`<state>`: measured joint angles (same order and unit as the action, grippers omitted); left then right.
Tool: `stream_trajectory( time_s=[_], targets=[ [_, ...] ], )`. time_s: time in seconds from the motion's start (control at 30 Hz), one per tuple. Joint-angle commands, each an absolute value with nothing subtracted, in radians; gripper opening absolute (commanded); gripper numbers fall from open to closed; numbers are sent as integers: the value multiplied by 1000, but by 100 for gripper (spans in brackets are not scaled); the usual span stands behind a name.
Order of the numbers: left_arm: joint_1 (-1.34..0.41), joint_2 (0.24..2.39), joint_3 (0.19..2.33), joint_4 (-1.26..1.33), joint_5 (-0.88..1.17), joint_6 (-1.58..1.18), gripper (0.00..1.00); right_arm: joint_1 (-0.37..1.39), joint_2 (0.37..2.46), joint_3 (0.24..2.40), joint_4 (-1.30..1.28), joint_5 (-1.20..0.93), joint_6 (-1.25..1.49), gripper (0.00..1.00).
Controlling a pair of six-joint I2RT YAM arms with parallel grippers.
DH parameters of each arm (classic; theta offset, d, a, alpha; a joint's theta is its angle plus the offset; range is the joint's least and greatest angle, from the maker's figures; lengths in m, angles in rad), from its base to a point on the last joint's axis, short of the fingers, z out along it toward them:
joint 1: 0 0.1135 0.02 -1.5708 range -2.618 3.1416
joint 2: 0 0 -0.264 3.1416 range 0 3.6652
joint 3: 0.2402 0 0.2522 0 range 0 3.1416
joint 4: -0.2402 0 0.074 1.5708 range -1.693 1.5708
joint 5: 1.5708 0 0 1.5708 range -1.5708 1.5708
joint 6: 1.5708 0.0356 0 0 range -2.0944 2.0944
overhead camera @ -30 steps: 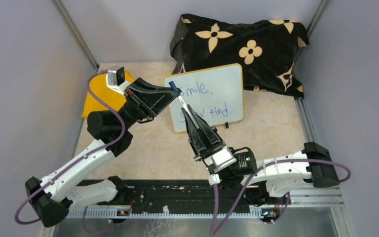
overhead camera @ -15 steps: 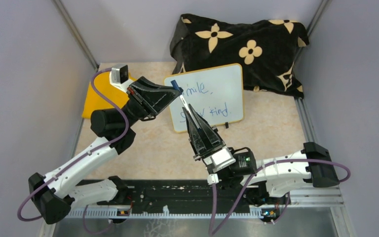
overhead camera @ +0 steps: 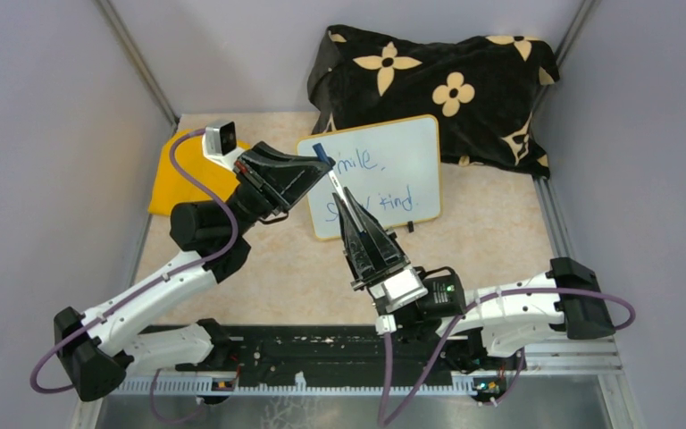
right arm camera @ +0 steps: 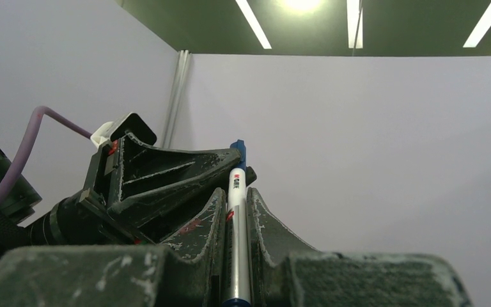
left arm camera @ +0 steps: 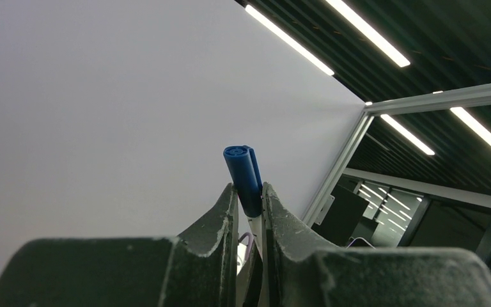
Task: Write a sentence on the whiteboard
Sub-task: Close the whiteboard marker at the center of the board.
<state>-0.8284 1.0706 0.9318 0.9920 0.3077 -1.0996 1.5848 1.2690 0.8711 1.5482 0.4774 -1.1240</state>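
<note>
The whiteboard [overhead camera: 411, 147] leans against the cloth at the back, with the sentence [overhead camera: 358, 162] in blue on two lines, partly hidden by the arms. In front of its left side a white marker [overhead camera: 331, 181] points up and away. My right gripper [overhead camera: 340, 197] is shut on its barrel [right arm camera: 236, 243]. My left gripper [overhead camera: 322, 166] comes in from the left and is shut on the marker's blue cap [left arm camera: 243, 171], which sits on the marker's far end. In the right wrist view the cap [right arm camera: 238, 152] shows past the left fingers [right arm camera: 166, 173].
A black cloth with cream flowers [overhead camera: 447, 80] lies heaped behind the whiteboard. A yellow flat thing [overhead camera: 177, 179] lies at the back left, partly under the left arm. Grey walls close both sides, and a metal rail [overhead camera: 581, 362] runs along the near edge.
My left gripper has shifted a little to the right, with the blue cap between its jaws. The right arm and the marker barrel have stayed put.
</note>
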Motion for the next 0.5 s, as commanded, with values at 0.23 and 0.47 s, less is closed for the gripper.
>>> stream_trajectory(
  time_s=[0.23, 0.47],
  targets=[
    [-885, 1020, 855, 901, 322, -985, 27, 1592, 1280, 899, 1585, 445, -1091, 0],
    [-882, 969, 882, 812, 266, -917, 55, 1593, 1275, 897, 1576, 442, -1085, 0]
  ],
)
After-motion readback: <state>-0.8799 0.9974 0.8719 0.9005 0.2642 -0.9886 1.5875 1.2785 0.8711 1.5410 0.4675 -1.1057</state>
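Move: My left fingers are shut on the lower part of the marker's blue cap, whose middle lies about 1 cm ahead of that hand and 1 cm above it. My right hand grips the marker's barrel lower down. From there the cap is roughly 4 cm ahead, 3 cm left and 6 cm up. The whiteboard lies flat far below, some 27 cm ahead of the left hand, 6 cm to its right and about 50 cm lower. I open my left hand to about half, letting go of the cap, and as the fingers part I sink it some 2 cm down, ending about 1 cm closer to my base, so the spread fingertips come beside the barrel just under the cap. My right hand keeps its pinch on the barrel and drifts less than a centimetre left. ##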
